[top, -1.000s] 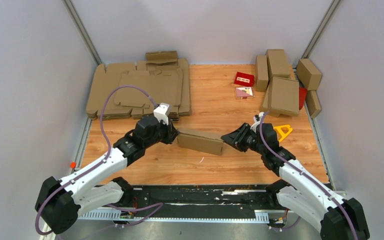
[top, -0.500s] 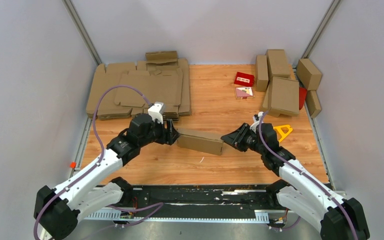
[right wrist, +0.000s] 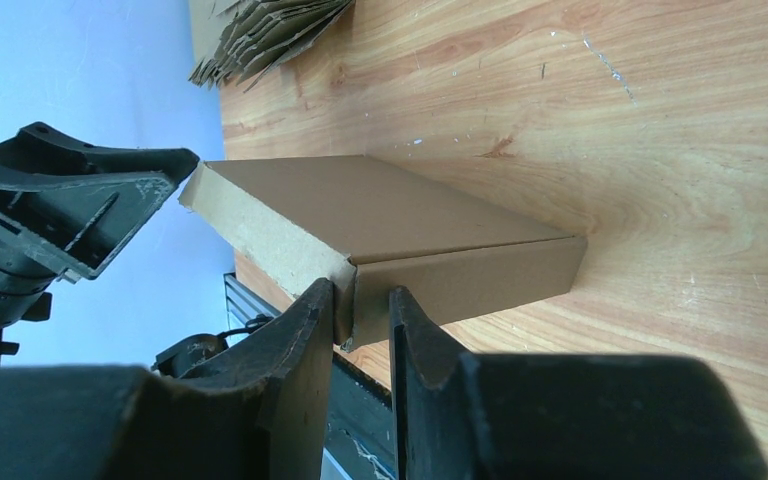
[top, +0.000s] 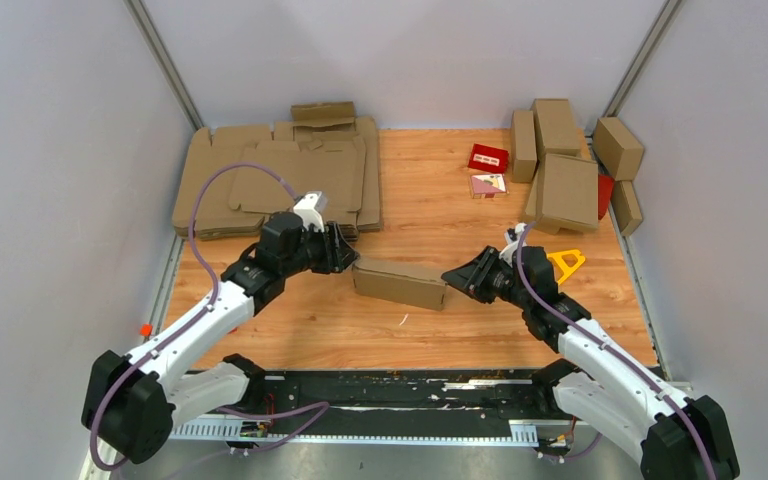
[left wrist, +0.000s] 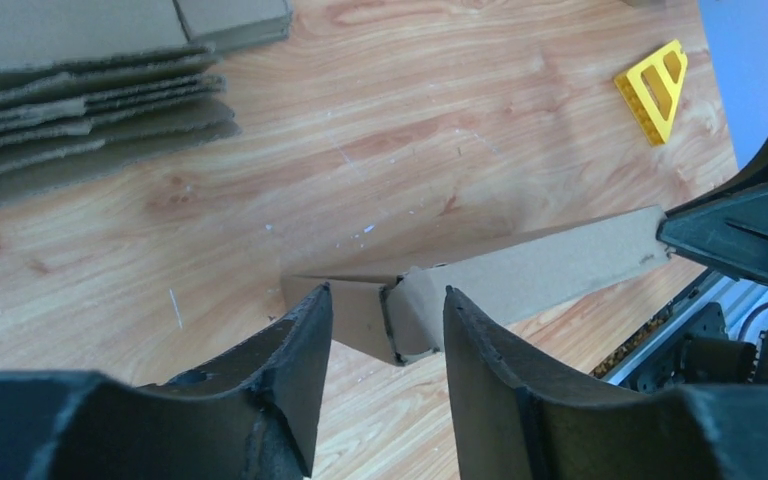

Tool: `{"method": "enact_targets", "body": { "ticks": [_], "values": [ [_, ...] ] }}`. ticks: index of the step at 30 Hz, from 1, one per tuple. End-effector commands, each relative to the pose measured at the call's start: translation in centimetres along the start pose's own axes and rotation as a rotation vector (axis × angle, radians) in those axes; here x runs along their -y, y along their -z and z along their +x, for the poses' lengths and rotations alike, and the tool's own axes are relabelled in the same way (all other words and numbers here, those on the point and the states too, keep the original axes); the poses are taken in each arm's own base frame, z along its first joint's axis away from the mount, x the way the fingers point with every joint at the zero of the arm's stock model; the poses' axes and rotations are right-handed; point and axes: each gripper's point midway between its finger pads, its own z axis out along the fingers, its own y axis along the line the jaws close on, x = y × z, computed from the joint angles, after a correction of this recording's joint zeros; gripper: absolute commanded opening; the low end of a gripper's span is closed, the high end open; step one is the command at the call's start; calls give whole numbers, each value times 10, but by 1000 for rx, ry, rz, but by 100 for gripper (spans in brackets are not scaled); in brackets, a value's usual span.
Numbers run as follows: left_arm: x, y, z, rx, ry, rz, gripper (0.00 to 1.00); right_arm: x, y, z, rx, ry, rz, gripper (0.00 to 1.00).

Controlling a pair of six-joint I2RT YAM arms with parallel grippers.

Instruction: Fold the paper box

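Note:
The paper box (top: 400, 283) lies in the middle of the table as a closed, shallow brown box. Its left end (left wrist: 540, 265) shows a side flap slightly proud at the corner. My left gripper (top: 345, 255) hangs open just off that end, and its fingertips (left wrist: 388, 292) are clear of the cardboard. At the right end my right gripper (top: 457, 275) is shut on the near corner of the box (right wrist: 360, 205). The cardboard edge sits pinched between its jaws (right wrist: 360, 290).
A thick pile of flat brown blanks (top: 280, 180) fills the back left. Several folded boxes (top: 565, 165) are stacked at the back right, with a small red carton (top: 488, 158) beside them. A yellow triangle (top: 566, 263) lies behind my right arm. A black rail (top: 410, 385) runs along the near edge.
My left gripper has let go of the box's left end and opened. The box and my right gripper have stayed put.

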Motion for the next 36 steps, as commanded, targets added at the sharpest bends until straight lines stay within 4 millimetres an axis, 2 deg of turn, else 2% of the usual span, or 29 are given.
{"method": "enact_targets", "body": {
  "ticks": [1,4,10,14,15,18,19,23,26,30,33,36],
  "values": [
    [-9,-6,7,4,48,3,50,32,-1,18,-60,9,108,0],
    [-14,-8,17,16,93,13,36,32,-2,18,-62,10,107,0],
    [-28,-12,43,2,136,0,27,34,-3,19,-66,9,108,0],
    [-31,-11,45,-4,126,-14,24,32,-3,18,-67,20,104,0],
    [-30,-11,44,-1,121,-13,23,30,-3,17,-67,26,101,2],
    [-31,-9,40,0,103,-23,22,21,-3,15,-74,65,70,32],
    [-31,-9,38,5,97,-26,22,19,-2,14,-76,72,64,36],
    [-34,-7,42,-16,89,-47,21,11,1,12,-67,74,40,39],
    [-35,-7,43,-27,81,-50,20,4,5,8,-50,79,20,50],
    [-34,-8,43,-42,71,-50,19,-2,11,1,-19,87,10,59],
    [-33,-8,42,-41,66,-49,19,-8,16,-4,-6,97,-2,59],
    [-33,-6,40,-35,61,-49,19,-8,18,-4,-1,95,0,52]
  ]
}}
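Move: The left hand's open fingers straddle the upper left corner of the paper box, which stands on its long edge; the box's middle is about 10 cm to the right, 2 cm back and 8 cm below. The flat cardboard stack lies roughly 23 cm ahead, 17 cm left and 13 cm lower. From the right hand, already pinching the right end, the box's middle is some 9 cm left, 2 cm ahead and 5 cm below; the yellow triangle is about 8 cm ahead, 25 cm right and 11 cm lower. Straight down about 2 cm goes the left hand, its left side rolling some 10 degrees lower as the fingers close to pinch the box's upper left corner, then it holds there. The right hand keeps its pinch on the right end until halfway, then opens and eases back a good centimetre, slightly to the right. ##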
